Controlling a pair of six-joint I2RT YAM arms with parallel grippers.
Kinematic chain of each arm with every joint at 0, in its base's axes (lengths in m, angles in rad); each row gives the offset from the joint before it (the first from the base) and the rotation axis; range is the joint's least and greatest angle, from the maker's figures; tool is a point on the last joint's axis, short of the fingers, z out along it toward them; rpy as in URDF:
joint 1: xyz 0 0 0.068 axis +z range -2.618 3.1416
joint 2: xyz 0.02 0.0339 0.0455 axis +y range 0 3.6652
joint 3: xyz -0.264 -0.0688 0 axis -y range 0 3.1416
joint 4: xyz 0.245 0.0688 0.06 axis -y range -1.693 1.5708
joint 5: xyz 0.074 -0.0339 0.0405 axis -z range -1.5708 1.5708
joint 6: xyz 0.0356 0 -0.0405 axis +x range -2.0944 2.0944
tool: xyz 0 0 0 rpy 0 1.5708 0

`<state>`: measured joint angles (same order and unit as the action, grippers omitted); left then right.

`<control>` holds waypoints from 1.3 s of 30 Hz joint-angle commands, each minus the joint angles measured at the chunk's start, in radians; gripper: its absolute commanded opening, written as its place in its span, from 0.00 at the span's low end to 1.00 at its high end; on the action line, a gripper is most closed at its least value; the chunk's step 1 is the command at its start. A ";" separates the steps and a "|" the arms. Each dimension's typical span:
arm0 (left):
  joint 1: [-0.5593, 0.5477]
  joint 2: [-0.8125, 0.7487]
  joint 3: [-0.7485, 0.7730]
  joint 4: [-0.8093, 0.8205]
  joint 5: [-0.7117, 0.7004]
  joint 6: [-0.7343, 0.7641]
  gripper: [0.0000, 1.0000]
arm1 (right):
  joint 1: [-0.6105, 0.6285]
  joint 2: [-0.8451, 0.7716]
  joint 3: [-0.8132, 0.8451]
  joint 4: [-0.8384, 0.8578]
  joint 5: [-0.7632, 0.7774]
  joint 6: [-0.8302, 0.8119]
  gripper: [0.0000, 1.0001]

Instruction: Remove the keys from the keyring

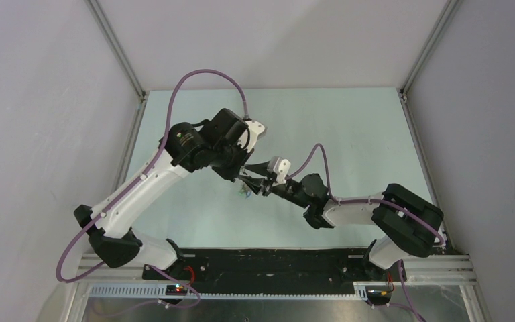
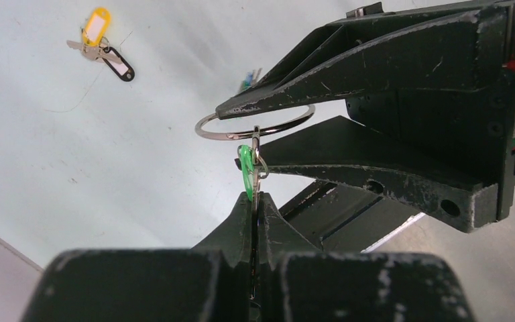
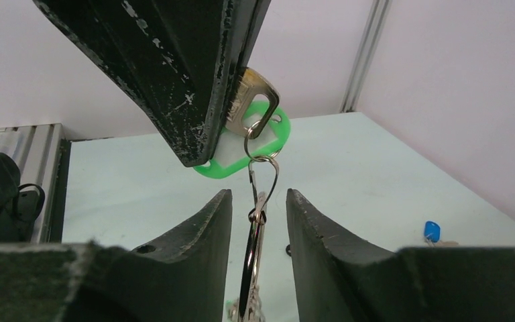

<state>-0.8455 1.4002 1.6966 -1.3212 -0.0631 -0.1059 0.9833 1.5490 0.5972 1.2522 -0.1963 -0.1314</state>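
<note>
My left gripper [image 2: 255, 201] is shut on a key with a green plastic tag [image 2: 246, 171] and holds it off the table; the key's metal head [image 3: 255, 94] and green tag [image 3: 241, 157] also show in the right wrist view, pinched by the left fingers [image 3: 188, 80]. A small metal loop joins the key to the keyring [image 2: 255, 127], a thin silver ring. The ring [image 3: 251, 268] hangs edge-on between the fingers of my open right gripper [image 3: 258, 201], with a gap on each side. More keys [image 3: 255, 312] dangle below it. Both grippers meet at mid-table [image 1: 247, 181].
A yellow-and-black tagged piece [image 2: 100, 43] lies on the pale table off to the side. A loose blue-headed key [image 3: 432, 231] lies on the table to the right. Grey walls and aluminium posts enclose the table [image 1: 349, 127].
</note>
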 commanded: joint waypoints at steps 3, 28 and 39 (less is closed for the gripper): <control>0.003 -0.013 0.042 0.015 0.019 -0.018 0.00 | 0.005 0.003 0.029 0.044 0.077 -0.023 0.33; 0.003 -0.018 0.000 0.015 -0.012 -0.017 0.00 | -0.045 -0.110 -0.018 0.005 0.172 0.199 0.00; 0.003 -0.001 -0.016 0.016 0.005 -0.015 0.00 | -0.101 -0.181 -0.022 -0.062 0.207 0.416 0.00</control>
<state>-0.8455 1.4025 1.6878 -1.2560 -0.0662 -0.1059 0.9218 1.4254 0.5732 1.1793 -0.0933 0.1478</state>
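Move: The keyring's big ring already runs between the right hand's open fingers, its middle only about 2 cm below that hand and 1 cm to its left. From the right hand, the green-tagged key lies some 4 cm left and 2 cm up, level fore and aft, and the other keys hang about 7 cm below and 1 cm back. From the left hand, which holds that key, the ring's middle is roughly 4 cm right and 4 cm down. The right fingers close from well apart and pinch the keyring's wire while the hand eases forward about a centimetre; then it draws the ring away from the green-tagged key, about 3 cm right and 2 to 3 cm up, turning some 15 degrees. The left hand keeps its pinch on that key and is pulled along about 1.5 cm forward and right near the end. ##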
